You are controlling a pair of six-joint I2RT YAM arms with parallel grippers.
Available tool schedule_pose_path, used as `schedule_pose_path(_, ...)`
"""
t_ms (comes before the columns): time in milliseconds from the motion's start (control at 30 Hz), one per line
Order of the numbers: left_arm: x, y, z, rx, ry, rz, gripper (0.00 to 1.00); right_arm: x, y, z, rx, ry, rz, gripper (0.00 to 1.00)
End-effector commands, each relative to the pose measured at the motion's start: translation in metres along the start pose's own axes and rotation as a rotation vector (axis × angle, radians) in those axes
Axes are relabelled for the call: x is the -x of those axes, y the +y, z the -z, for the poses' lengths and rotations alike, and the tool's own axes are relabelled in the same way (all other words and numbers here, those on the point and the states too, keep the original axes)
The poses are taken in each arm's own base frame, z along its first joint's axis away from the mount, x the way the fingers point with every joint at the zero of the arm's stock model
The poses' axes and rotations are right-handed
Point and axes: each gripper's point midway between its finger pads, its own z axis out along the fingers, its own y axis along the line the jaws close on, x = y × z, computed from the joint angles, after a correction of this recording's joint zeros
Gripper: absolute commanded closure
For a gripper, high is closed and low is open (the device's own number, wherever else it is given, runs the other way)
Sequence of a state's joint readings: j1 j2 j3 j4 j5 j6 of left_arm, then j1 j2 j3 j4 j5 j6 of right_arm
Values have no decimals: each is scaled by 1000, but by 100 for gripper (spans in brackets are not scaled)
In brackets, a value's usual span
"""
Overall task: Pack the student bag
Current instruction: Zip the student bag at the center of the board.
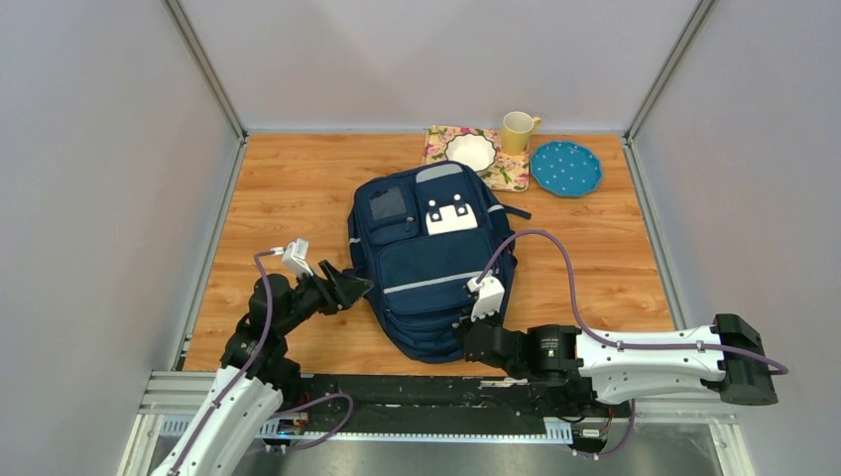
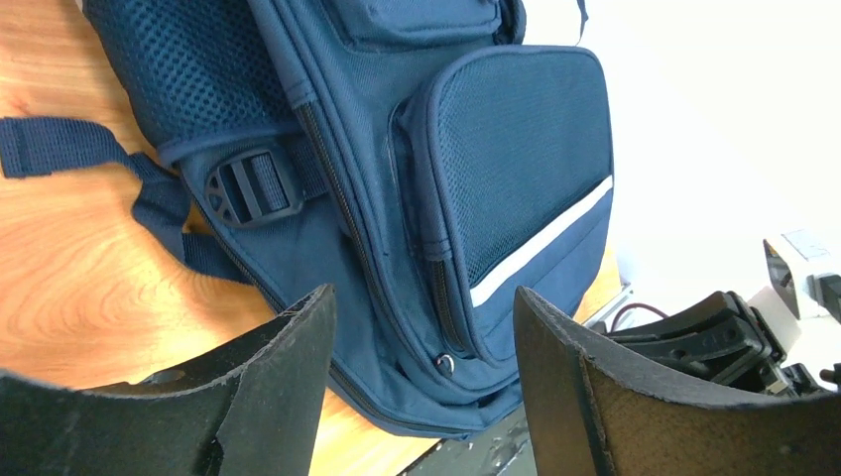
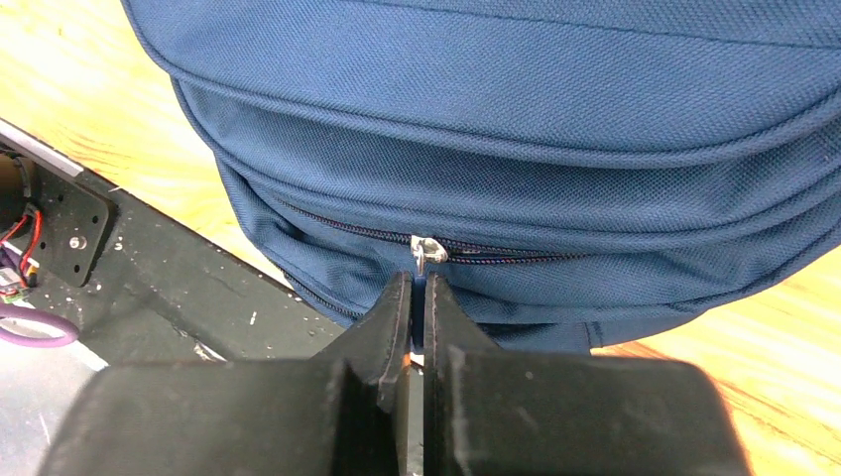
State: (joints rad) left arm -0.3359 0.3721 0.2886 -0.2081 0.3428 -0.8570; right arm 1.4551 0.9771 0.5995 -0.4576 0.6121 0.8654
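Note:
The student bag [image 1: 431,268] lies flat on the wooden table, front pockets up, its near end at the table's front edge. My left gripper [image 1: 355,288] hovers at the bag's left side with its jaws open and nothing between them. In the left wrist view the gripper [image 2: 421,297] frames the bag [image 2: 496,149] and a small zipper ring [image 2: 445,363]. My right gripper [image 1: 466,325] is at the bag's near end. In the right wrist view it [image 3: 419,281] is shut on the pull of the metal zipper slider [image 3: 428,248] of the bag [image 3: 496,99].
At the back stands a floral mat [image 1: 504,175] with a white bowl [image 1: 470,151], a yellow mug [image 1: 517,131] and a blue dotted plate [image 1: 565,168]. A black metal rail [image 1: 397,392] runs along the near edge. Grey walls enclose both sides.

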Motion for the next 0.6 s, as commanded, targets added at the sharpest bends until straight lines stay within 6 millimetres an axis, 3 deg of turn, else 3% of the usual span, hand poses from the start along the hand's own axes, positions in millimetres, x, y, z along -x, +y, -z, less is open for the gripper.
schedule_pose_path(0, -19, 7, 3, 12, 68, 47, 27, 31, 33, 5, 103, -77, -74, 100)
schedule_pose_path(300, -42, 13, 5, 139, 144, -130, 26, 39, 38, 6, 124, -88, -49, 100)
schedule_pose_path(333, -47, 3, 5, 129, 162, -189, 26, 40, 39, 6, 125, -89, -48, 100)
schedule_pose_path(400, -51, 4, 7, 190, 173, -274, 26, 41, 40, 6, 125, -91, -44, 100)
schedule_pose_path(433, -23, -3, 7, 250, 49, -343, 26, 41, 40, 5, 123, -89, -44, 100)
schedule_pose_path(467, -35, -19, 15, 214, 78, -436, 26, 40, 40, 5, 122, -88, -47, 100)
schedule_pose_path(500, -32, -25, 16, 235, 58, -495, 26, 41, 40, 5, 122, -88, -52, 100)
schedule_pose_path(533, -10, -42, 18, 251, -36, -534, 26, 40, 40, 5, 123, -85, -55, 100)
schedule_pose_path(567, -27, -66, 20, 173, -3, -591, 26, 38, 39, 5, 119, -82, -59, 100)
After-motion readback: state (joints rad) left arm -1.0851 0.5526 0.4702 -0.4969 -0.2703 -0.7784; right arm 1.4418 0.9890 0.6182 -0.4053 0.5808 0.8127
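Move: Down by the left gripper's right, the bag's near-left corner lies about 9 cm back, 6 cm to the right and 7 cm below. From the same hand the white stripe is level and some 11 cm right, 5 cm lower; the zip slider sits about 7 cm back, 17 cm right and 6 cm below. For the right hand, that slider is 1 cm ahead and 1 cm below, and the corner some 11 cm left, 1 cm back, 2 cm down. Swinging back and to the right with its fingers still wide open, the left hand heads for the bag's near-left corner, about 7 cm across the table; it dips some 5 cm, then rises 2 cm at the end. It rolls left side up by about 25 degrees while turning slightly clockwise. The right hand keeps the zip pull pinched and creeps a little left and up. ##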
